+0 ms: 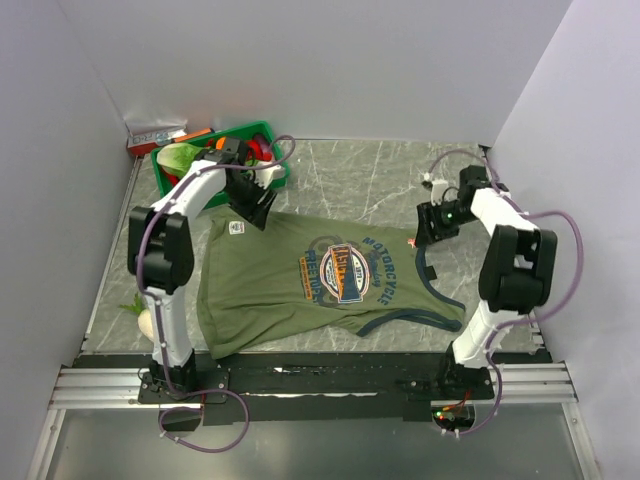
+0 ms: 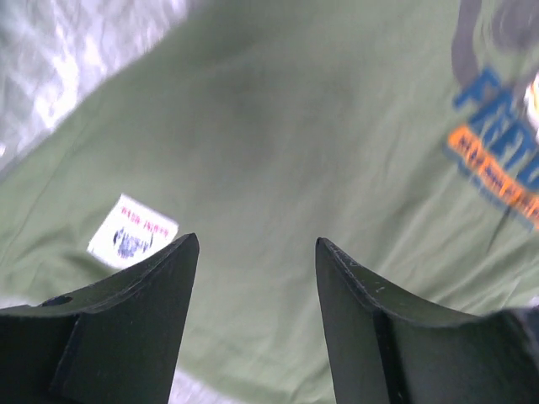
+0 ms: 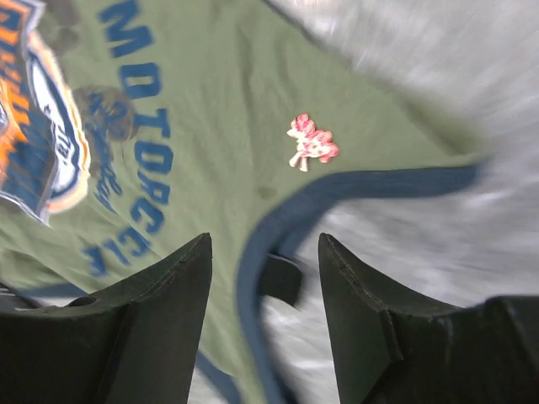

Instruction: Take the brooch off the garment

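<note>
The garment (image 1: pixel 300 285), an olive-green tank top with navy trim, lies flat on the marble table, its oval orange-and-blue graphic (image 1: pixel 343 270) in the middle. The brooch (image 3: pixel 310 143), a tiny pinkish-red pin, sits on the fabric just above the navy armhole trim, near the shirt's right end (image 1: pixel 409 243). My right gripper (image 3: pixel 263 240) hovers open over that trim, short of the brooch, nothing between its fingers. My left gripper (image 2: pixel 257 240) is open above plain green cloth beside the white label (image 2: pixel 132 230), at the shirt's far left corner (image 1: pixel 255 208).
A green basket (image 1: pixel 262 133) of vegetables stands at the back left, a red-and-white box (image 1: pixel 155 135) beside it. A pale vegetable (image 1: pixel 142 312) rests by the left arm. A small dark piece (image 3: pixel 282 278) lies by the trim.
</note>
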Robot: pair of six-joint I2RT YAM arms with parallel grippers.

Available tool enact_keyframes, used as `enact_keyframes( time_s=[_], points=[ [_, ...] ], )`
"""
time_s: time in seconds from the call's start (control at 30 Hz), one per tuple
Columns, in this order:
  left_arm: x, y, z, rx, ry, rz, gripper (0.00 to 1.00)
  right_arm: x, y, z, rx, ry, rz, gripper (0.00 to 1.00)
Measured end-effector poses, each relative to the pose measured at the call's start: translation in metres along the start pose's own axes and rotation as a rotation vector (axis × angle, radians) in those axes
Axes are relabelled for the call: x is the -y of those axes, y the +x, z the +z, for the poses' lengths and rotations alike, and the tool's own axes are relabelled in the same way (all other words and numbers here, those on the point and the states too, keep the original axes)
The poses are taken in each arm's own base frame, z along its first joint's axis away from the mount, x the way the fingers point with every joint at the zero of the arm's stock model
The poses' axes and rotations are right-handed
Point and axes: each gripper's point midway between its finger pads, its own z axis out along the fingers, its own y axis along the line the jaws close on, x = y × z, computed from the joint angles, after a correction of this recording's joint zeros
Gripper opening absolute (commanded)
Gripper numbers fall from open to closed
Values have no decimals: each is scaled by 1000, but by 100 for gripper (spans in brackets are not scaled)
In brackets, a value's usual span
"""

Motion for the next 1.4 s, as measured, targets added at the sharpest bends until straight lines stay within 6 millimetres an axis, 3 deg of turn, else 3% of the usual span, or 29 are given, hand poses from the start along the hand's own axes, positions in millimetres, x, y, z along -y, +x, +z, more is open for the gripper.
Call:
enact_keyframes(
  time_s=[0.1, 0.27, 0.47, 0.83, 1.0, 1.4],
  points=[
    [0, -13, 12, 10, 18, -39, 64, -2, 10, 15, -44, -30, 143, 59],
    [12, -28, 14, 55, 55, -77, 63, -3, 4, 13, -32, -13, 238, 59],
    [24, -17, 26, 28, 90, -119, 63, 12, 6, 17, -54, 61, 295, 60],
    [29, -19, 26, 26, 96, -116, 63, 35, -6, 33, -59, 103, 338, 61],
    [29, -18, 26, 21, 93, -116, 63, 38, -5, 40, -75, 98, 354, 59],
    [41, -20, 30, 10, 98, -88, 63, 39, 5, 34, -130, 127, 372, 57]
  ],
)
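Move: The brooch lies about 3 cm ahead of the open right gripper, 3 cm to its left and some 7 cm below. From the brooch, the black tab sits roughly 7 cm nearer the base and 4 cm to the right, and the shirt's round logo about 7 cm nearer and 15 cm to the left. From the left gripper the brooch is some 33 cm to the right and 3 cm back; the white tag is about 6 cm to its left and 2 cm back. Lower the open right gripper about 4 cm towards the brooch while reaching forward some 3 cm and slightly right, then ease back a little; meanwhile turn the wrist about 20 degrees clockwise and bring the fingers steeper. Carry the open left gripper about 5 cm right above the shirt, away from the white tag and towards the brooch, with a long pause on the way. Close neither hand. ##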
